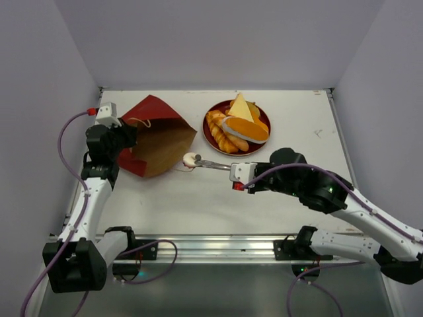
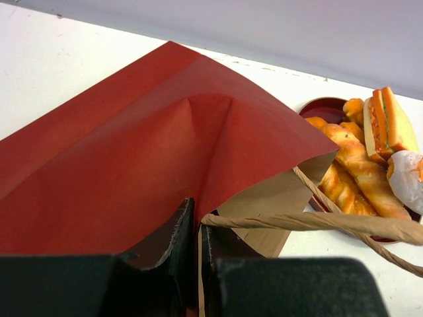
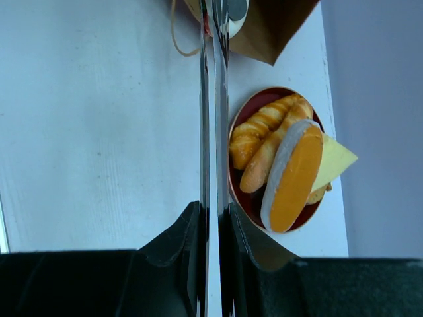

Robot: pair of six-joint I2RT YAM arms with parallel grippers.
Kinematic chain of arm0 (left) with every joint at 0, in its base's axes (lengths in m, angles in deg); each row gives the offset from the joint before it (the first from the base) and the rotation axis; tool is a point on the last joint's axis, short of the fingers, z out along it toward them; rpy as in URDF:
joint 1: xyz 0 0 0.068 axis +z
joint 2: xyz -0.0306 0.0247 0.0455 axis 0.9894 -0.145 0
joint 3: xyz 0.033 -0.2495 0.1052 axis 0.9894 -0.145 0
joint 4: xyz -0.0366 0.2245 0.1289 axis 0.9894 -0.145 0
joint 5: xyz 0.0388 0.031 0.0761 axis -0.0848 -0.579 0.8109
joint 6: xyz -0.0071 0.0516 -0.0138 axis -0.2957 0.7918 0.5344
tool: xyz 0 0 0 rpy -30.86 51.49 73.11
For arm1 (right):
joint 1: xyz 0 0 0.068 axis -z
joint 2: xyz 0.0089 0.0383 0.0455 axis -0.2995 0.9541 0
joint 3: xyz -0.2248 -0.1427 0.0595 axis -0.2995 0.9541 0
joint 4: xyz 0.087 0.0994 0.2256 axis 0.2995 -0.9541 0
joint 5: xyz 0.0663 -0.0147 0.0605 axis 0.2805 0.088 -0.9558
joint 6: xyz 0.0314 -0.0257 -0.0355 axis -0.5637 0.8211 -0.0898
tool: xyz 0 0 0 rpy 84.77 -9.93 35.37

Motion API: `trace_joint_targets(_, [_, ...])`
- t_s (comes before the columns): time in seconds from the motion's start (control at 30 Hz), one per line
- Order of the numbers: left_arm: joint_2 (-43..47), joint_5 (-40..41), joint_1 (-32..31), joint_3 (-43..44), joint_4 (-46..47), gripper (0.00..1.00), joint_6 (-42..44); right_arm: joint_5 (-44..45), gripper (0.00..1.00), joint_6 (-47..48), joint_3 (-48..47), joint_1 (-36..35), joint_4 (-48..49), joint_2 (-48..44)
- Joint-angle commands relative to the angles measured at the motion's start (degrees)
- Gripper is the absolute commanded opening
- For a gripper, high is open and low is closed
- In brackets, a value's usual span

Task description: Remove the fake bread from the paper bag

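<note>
The dark red paper bag lies on its side at the back left, its brown mouth facing right. My left gripper is shut on the bag's edge, seen close in the left wrist view with the bag filling the frame. My right gripper is shut on metal tongs, whose tips grip a small white ring just outside the bag's mouth. In the right wrist view the tongs run up from my right gripper. Several fake breads lie on the plate.
A round dark red plate stands at the back centre, right of the bag, and shows in the right wrist view and the left wrist view. A looped cord handle hangs across the bag's mouth. Walls enclose the table.
</note>
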Motion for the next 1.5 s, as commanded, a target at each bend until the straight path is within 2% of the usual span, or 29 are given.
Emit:
trace_joint_targets(0.0, [0.31, 1.6, 0.89, 3.04, -2.13, 0.13, 2.32, 4.05, 0.0, 0.55, 0.98, 2.08, 0.37, -1.86])
trace_joint_targets(0.23, [5.05, -1.38, 0.8, -1.16, -1.95, 0.13, 3.2, 15.4, 0.0, 6.26, 2.74, 2.34, 6.61, 4.99])
trace_joint_targets(0.43, [10.85, -1.56, 0.8, -6.88, -2.48, 0.13, 5.14, 21.46, 0.0, 12.15, -1.56, 2.34, 13.2, 16.67])
trace_joint_targets(0.63, [15.6, -1.03, 0.71, -9.87, -2.66, 0.13, 5.93, 29.36, 0.0, 19.36, -1.57, 2.43, 20.93, 26.6])
trace_joint_targets(0.9, [16.4, -0.24, 0.71, -9.44, -5.55, 0.13, 6.72, 32.98, 0.0, 22.43, -3.41, 3.66, 24.1, 32.33])
trace_joint_targets(1.47, [16.58, -2.09, 0.71, -9.7, -5.2, 0.13, 6.63, 36.14, 0.01, 31.4, 1.77, 7.0, 32.1, 37.07])
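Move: The right hand's tongs already hold the donut, some 9 cm ahead, 14 cm left and 10 cm below it. The plate lies about 29 cm straight ahead and 25 cm down, the orange-and-white bun on it 3 cm right of the plate's middle; the bag is some 20 cm ahead and 28 cm left. The left hand still pinches the bag, whose middle is 5 cm ahead, 8 cm right; the plate is 15 cm ahead, 32 cm right of that hand. Right swings the tong-held donut 18 cm forward, 9 down over the plate; left eases the bag back 5. ##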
